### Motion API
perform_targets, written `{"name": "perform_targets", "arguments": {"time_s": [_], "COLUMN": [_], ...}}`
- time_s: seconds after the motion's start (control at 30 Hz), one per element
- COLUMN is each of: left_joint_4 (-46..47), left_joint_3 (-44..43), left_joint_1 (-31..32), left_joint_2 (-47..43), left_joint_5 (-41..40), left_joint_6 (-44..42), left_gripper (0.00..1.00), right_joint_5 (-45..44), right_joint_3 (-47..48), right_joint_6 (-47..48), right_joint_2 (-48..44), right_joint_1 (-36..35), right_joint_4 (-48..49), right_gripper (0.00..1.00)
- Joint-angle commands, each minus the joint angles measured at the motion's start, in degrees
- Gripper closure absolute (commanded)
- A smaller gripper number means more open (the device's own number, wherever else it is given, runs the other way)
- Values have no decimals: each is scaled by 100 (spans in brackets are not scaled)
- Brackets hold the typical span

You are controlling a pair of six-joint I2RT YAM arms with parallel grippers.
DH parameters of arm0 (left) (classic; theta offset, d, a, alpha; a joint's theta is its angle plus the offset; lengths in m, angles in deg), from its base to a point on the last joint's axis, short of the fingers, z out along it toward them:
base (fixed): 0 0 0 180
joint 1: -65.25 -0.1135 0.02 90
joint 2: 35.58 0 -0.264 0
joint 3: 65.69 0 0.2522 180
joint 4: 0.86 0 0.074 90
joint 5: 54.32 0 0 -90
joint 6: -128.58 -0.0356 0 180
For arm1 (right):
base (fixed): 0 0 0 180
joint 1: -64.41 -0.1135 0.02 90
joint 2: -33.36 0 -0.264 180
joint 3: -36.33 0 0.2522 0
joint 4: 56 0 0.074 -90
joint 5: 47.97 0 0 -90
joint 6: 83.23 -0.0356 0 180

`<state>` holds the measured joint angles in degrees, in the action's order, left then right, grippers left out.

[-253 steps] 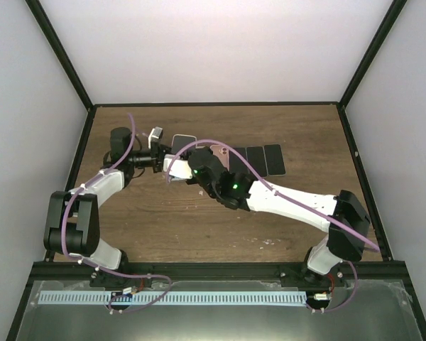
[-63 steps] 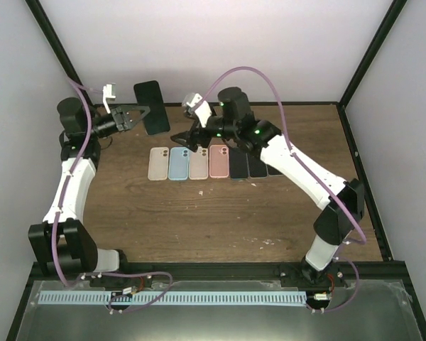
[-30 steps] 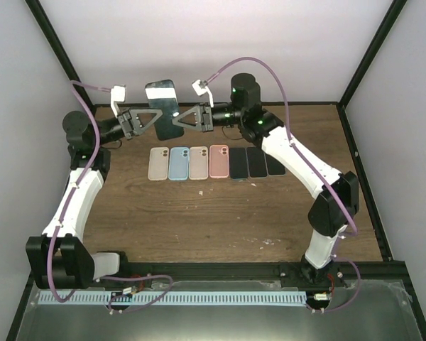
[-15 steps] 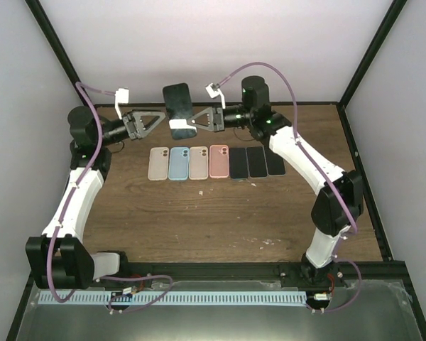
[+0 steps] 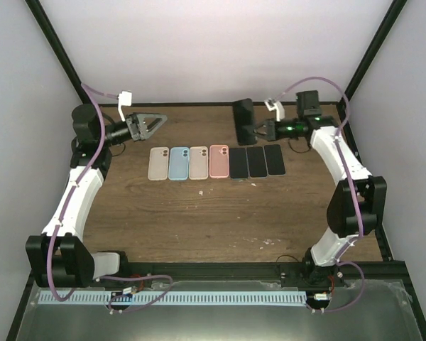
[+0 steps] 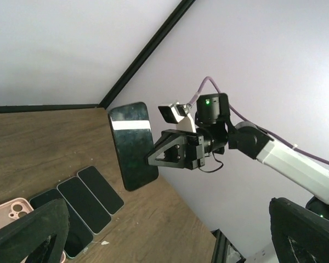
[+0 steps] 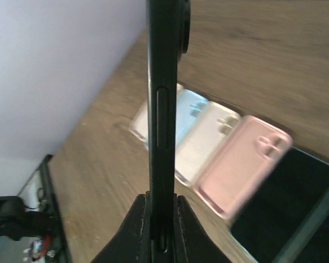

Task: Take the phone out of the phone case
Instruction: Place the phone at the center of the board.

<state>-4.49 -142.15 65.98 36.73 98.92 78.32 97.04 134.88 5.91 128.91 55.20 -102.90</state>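
My right gripper (image 5: 256, 130) is shut on the lower end of a black phone (image 5: 242, 118) and holds it upright in the air over the back of the table. The right wrist view shows this phone (image 7: 162, 98) edge-on between my fingers (image 7: 136, 219). Several empty phone cases lie in a row on the table, from a pale one (image 5: 158, 163) to a pink one (image 5: 219, 160). My left gripper (image 5: 153, 122) stands open and empty at the back left, apart from the phone (image 6: 132, 145).
Three more black phones (image 5: 256, 161) lie face up to the right of the pink case. A black frame and white walls enclose the wooden table (image 5: 199, 213). Purple cables loop over both arms.
My left gripper opened and let go of the phone, then drew back to the left. The right arm carried the phone away to the right and lower.
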Motion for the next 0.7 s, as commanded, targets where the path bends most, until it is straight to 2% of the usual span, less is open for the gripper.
{"name": "perform_targets", "arguments": {"time_s": [0.0, 0.27, 0.43, 0.67], "left_joint_4": [-114, -178, -156, -119], "left_joint_3": [-187, -151, -140, -112], "left_joint_1": [0, 2, 2, -3], "left_joint_2": [68, 42, 72, 55], "left_joint_5": [-7, 11, 20, 42], "left_joint_6": [-245, -293, -268, -249], "left_gripper": [0, 0, 0, 0], "right_joint_5": [-169, -671, -1045, -1113], "right_joint_3": [21, 14, 166, 698], "right_joint_6": [1425, 2473, 2793, 3003], "right_joint_2": [34, 612, 1030, 1949], "right_joint_1": [773, 1968, 2416, 3039], "right_joint_4": [-1222, -2143, -2465, -2891], "right_gripper": [99, 99, 99, 99]}}
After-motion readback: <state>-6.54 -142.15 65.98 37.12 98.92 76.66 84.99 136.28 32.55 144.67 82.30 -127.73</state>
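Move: The black phone, already out of its case, is still pinched in the right hand. The free end spot of the row lies about 18 cm to that hand's right, 3 cm ahead and 26 cm below. The row's last phone is some 11 cm right and 3 cm ahead, the middle phone 4 cm right and 3 cm ahead, both equally far below. From the left hand, that free spot is roughly 50 cm right, 8 cm ahead and 38 cm down. The black phone is swept to the robot's right and down by the right hand, which keeps its pinch on the phone's right edge: about 21 cm across and 16 cm lower, over the flat phones towards the free spot beyond them. On the way the wrist turns some 30 degrees, its fingers tipping further down and swinging clockwise; it is still travelling at the end. ##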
